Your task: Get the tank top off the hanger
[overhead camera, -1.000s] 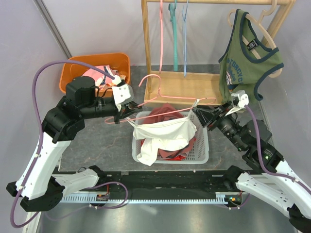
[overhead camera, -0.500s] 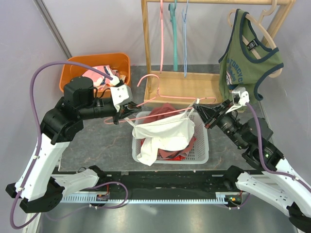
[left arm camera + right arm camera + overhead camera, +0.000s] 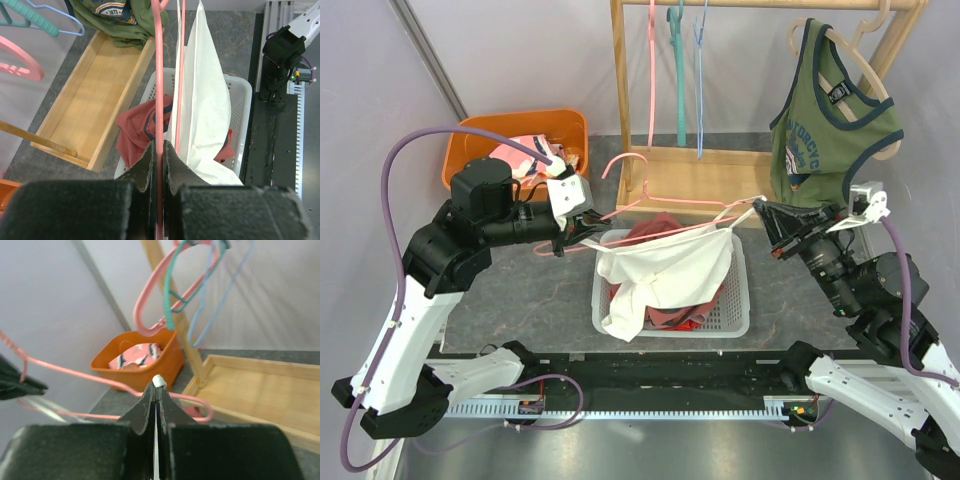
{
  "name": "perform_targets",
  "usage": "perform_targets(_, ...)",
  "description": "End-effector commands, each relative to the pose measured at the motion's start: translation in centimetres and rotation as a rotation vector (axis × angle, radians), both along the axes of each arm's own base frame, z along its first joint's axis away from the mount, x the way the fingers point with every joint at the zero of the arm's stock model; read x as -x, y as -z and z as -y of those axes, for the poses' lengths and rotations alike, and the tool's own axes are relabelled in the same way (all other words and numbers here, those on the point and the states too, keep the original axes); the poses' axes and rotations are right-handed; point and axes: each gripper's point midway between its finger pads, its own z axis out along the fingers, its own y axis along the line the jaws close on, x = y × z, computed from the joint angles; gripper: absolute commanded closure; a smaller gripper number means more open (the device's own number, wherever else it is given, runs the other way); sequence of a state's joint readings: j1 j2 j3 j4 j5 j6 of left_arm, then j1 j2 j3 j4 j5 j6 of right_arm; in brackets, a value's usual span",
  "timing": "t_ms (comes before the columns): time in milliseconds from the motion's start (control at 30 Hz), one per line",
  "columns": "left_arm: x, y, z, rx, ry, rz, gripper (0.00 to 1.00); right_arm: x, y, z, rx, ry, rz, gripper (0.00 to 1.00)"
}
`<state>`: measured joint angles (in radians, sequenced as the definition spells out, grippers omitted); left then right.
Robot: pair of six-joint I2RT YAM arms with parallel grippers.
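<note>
A white tank top (image 3: 670,270) hangs from a pink wire hanger (image 3: 660,203) above a white basket (image 3: 735,318). My left gripper (image 3: 582,228) is shut on the hanger's left end; in the left wrist view the pink wire (image 3: 160,75) runs straight between the closed fingers (image 3: 150,160), with the white cloth (image 3: 205,100) to its right. My right gripper (image 3: 763,207) is shut on the tank top's right strap, and the cloth is stretched taut toward it. In the right wrist view a bit of white strap (image 3: 158,380) pokes out at the gripper's (image 3: 157,386) tips, with the hanger (image 3: 75,374) behind.
The basket holds red garments (image 3: 655,232). An orange bin (image 3: 510,130) with pink clothes stands at the back left. A wooden rack (image 3: 700,180) behind carries pink (image 3: 651,70), teal (image 3: 678,70) and blue hangers, and a green tank top (image 3: 830,110) hangs at its right.
My right gripper closed on the strap and drew back to the right and upward, pulling the tank top's right side taut. The left gripper kept its hold on the hanger almost in place.
</note>
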<state>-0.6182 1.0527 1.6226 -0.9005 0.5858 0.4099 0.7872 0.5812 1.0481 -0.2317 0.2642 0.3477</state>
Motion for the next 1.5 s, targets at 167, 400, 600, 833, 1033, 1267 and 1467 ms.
perform_targets(167, 1.2, -1.6, -0.3, 0.026, 0.056, 0.084, 0.98, -2.4, 0.3, 7.2, 0.028, 0.411, -0.080, 1.00)
perform_targets(400, 1.3, -3.2, -0.6, 0.042, 0.044, 0.130, 0.98, -2.4, 3.8, 6.4, 0.131, 0.375, -0.166, 1.00)
perform_targets(600, 0.7, -4.2, 0.1, 0.048, 0.062, 0.141, 0.98, -0.1, 5.3, 4.7, 0.225, 0.194, -0.190, 0.67)
perform_targets(833, -0.9, -4.5, 1.9, 0.044, 0.093, 0.116, 0.98, 4.0, -0.1, 9.6, 0.153, 0.226, -0.107, 0.30)
perform_targets(1033, -1.0, -2.5, 3.9, -0.028, 0.163, 0.062, 0.98, 5.6, -4.9, 9.7, 0.155, 0.164, 0.030, 0.31)
perform_targets(1267, -0.4, -0.4, 4.3, -0.121, 0.197, 0.078, 0.98, 3.9, -5.2, 0.5, 0.375, -0.153, 0.107, 0.36)
perform_targets(1467, 0.1, 0.9, 4.2, -0.191, 0.223, 0.102, 0.98, 4.7, -4.6, -3.8, 0.470, -0.370, 0.193, 0.34)
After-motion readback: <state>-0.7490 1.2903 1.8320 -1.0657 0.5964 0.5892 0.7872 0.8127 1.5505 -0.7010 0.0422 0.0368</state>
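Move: The white tank top's right strap is already pinched in the right fingers; the pink hanger's right end, which it must clear, lies about 3 cm ahead, 1 cm right and 3 cm below that hand. From there the basket is some 12 cm left, 2 cm ahead and 35 cm down, the green tank top roughly 20 cm ahead, 15 cm right, 12 cm lower. From the left hand, holding the hanger, its right end is about 26 cm right, 5 cm ahead, level. The white strap is drawn rightward off the hanger's end by about 6 cm, the right hand turning clockwise, then carried down towards the basket and released as the fingers open wide. The empty right hand backs off right and up in an arc, then swings left to hover open near the hanger's end. The left hand keeps its grip on the hanger, lifts it slightly, then shifts it right and down about 5 cm. ##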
